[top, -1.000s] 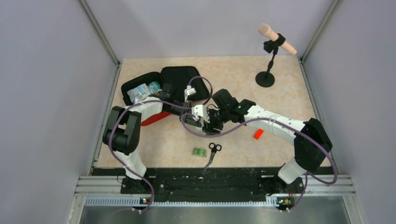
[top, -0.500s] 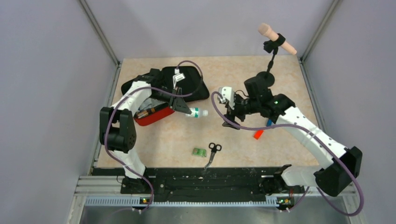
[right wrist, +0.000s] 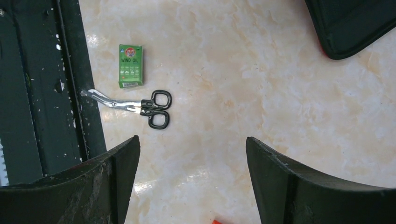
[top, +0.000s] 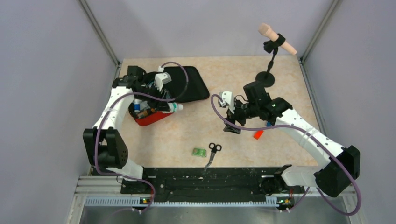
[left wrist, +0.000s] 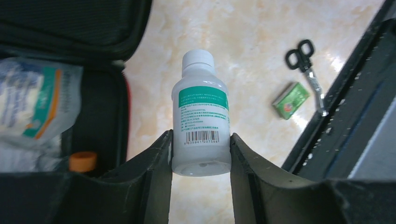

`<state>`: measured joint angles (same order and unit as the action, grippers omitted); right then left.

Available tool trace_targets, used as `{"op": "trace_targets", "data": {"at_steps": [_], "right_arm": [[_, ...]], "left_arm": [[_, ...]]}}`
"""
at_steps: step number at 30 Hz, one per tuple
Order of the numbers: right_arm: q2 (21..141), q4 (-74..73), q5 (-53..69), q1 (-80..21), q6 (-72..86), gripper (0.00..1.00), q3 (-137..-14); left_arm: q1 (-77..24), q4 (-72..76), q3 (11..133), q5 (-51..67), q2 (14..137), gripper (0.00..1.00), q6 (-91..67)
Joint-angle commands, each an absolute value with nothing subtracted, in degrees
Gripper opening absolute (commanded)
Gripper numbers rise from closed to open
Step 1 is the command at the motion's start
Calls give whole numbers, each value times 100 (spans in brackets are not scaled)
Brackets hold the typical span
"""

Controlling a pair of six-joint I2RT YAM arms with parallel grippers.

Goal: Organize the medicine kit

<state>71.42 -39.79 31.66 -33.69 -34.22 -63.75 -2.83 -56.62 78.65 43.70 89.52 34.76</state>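
The medicine kit [top: 150, 118] lies open at the back left, its red base holding packets and its black lid [top: 187, 84] flat behind. My left gripper [top: 167, 106] is shut on a white bottle [top: 176, 107] with a green label. It holds the bottle just off the kit's right rim, cap pointing toward the table's middle. The left wrist view shows both fingers pressed on the bottle [left wrist: 201, 116] near its base, with the kit's black lining [left wrist: 100, 116] to the left. My right gripper [top: 232, 124] hangs open over bare table with nothing between its fingers [right wrist: 116, 163].
Black-handled scissors [top: 213, 150] and a small green box [top: 199, 152] lie near the front edge. A small red block [top: 257, 135] sits by the right arm. A microphone stand [top: 265, 78] is at the back right. A white packet [left wrist: 32, 102] and an orange cap [left wrist: 82, 161] lie inside the kit.
The two grippers were together at the table's middle. The left one has since carried the bottle back left to the kit. The right one opened and drew away right.
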Motion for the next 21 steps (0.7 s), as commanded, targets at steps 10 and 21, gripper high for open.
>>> {"op": "trace_targets", "data": {"at_steps": [10, 21], "right_arm": [[7194, -3770, 3290, -3314, -3322, 81, -6330], [7273, -3769, 3322, -3315, -3348, 80, -6295]], "left_arm": [[691, -5858, 8406, 3445, 8670, 13, 4850], [964, -5925, 8561, 3184, 9253, 20, 5340]]}}
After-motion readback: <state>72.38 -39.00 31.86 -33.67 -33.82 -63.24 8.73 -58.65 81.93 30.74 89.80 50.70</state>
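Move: The left hand already grips the white medicine bottle near its base. The middle of the open kit lies about 12 cm ahead of it, 10 cm to its left and some 9 cm below. Inside, the brown bottle is about 5 cm ahead and 10 cm left, the blue-capped tube 9 cm ahead and 16 cm left; the kit's lid is 20 cm ahead, 9 cm right. From the right hand the kit's middle is some 40 cm left, 22 cm ahead, 10 cm lower. Still pinching the white bottle between its fingers, the left hand carries it some 11 cm left, easing about 3 cm forward at nearly constant height and slowing towards the end, to bring it over the front part of the kit. The wrist meanwhile tips the fingers and bottle about 20 degrees steeper; the grip stays as it was. ##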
